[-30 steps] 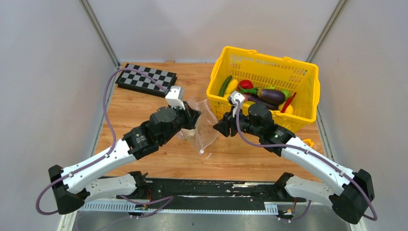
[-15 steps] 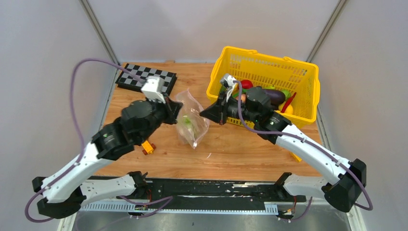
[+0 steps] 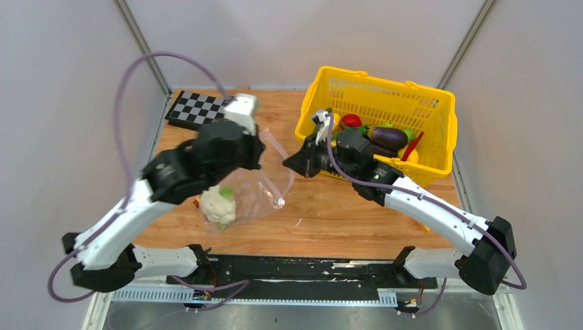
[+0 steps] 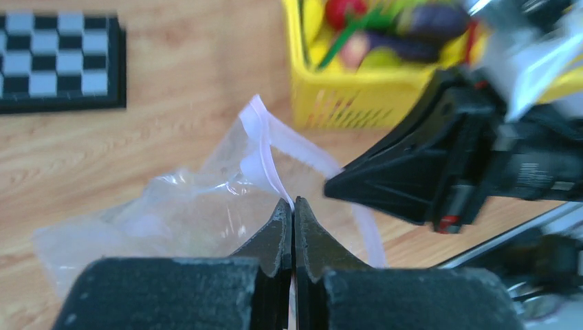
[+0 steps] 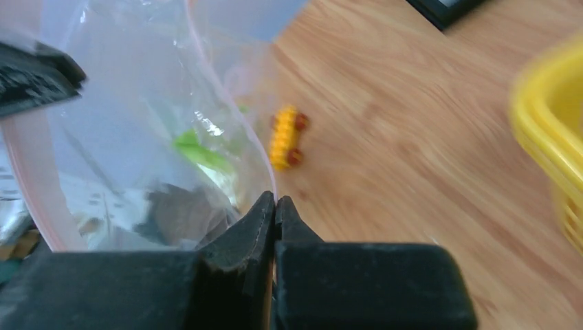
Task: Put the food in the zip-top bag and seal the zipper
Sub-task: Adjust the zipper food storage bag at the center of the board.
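The clear zip-top bag (image 3: 251, 196) hangs stretched between both grippers over the wooden table. My left gripper (image 3: 258, 150) is shut on the pink zipper (image 4: 265, 148) strip, as the left wrist view shows. My right gripper (image 3: 289, 165) is shut on the opposite rim of the zip-top bag (image 5: 137, 124). A white and green food piece (image 3: 218, 205) lies in the bag's low end. More food sits in the yellow basket (image 3: 419, 175): a purple eggplant (image 3: 388, 136), a red round piece (image 3: 351, 120) and a red chili (image 3: 413, 146).
A checkerboard (image 3: 196, 108) lies at the back left. An orange toy block with dark wheels (image 5: 286, 137) sits on the table beyond the bag. The yellow basket (image 4: 323, 103) stands close behind the right gripper.
The right gripper closed on the bag's rim. The left arm rose and swung left, pulling the bag along. The bag's low end with the white and green piece now rests at the lower left.
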Robot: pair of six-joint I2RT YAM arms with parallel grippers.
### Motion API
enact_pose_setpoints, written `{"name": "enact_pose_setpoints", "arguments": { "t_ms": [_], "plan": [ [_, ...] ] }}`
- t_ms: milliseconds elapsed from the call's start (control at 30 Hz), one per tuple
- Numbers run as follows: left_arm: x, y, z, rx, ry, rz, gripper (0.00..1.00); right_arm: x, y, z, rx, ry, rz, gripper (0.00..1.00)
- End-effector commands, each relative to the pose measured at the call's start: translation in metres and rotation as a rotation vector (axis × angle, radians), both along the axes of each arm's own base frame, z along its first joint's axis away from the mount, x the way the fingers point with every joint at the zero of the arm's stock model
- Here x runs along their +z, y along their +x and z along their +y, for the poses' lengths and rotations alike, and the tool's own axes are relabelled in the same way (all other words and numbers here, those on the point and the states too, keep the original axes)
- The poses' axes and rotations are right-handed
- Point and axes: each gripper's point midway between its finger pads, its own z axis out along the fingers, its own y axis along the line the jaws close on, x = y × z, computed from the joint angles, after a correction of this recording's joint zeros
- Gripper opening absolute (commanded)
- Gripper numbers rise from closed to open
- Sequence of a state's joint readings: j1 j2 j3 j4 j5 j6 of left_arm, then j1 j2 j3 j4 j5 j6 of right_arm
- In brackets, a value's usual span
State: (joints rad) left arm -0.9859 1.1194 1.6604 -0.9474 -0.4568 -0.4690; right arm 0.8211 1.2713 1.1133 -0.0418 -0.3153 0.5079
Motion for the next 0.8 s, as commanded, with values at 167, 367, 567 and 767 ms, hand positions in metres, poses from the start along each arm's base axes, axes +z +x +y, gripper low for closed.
{"name": "enact_pose_setpoints", "arguments": {
  "t_ms": [167, 367, 567, 767],
  "plan": [
    [-0.141, 0.036, -0.07, -0.101, 0.087, 0.204, 0.0, -0.087, 0.022, -0.077, -0.321, -0.257, -0.07, 0.0],
    [-0.142, 0.05, -0.079, -0.124, 0.063, 0.191, 0.0, -0.085, 0.01, -0.087, -0.325, -0.249, -0.037, 0.0],
    [-0.131, 0.028, -0.096, -0.255, -0.076, 0.177, 0.0, -0.072, 0.001, -0.089, -0.34, -0.134, -0.006, 0.23],
    [-0.14, 0.011, -0.102, -0.343, -0.083, 0.217, 0.0, -0.069, 0.003, -0.089, -0.348, -0.174, 0.026, 0.36]
  ]
}}
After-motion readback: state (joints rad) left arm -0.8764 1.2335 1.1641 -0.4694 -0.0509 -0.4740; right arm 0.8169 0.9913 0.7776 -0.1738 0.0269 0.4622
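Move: Both hands are shut on the rim of the bag's open mouth. The board's centre, where the bag is going, is about 9 cm right of the left hand, 3 cm ahead and 38 cm below; it is 2 cm ahead of the right hand and 28 cm below. The cauliflower in the bag is about 14 cm left of the left hand, 3 cm back and 28 cm down. The crate is some 30 cm right of the right hand, 25 cm ahead, 20 cm below. Both hands bring the bag down 10 to 15 cm and 9 cm right, the right fingers then opening a third. ##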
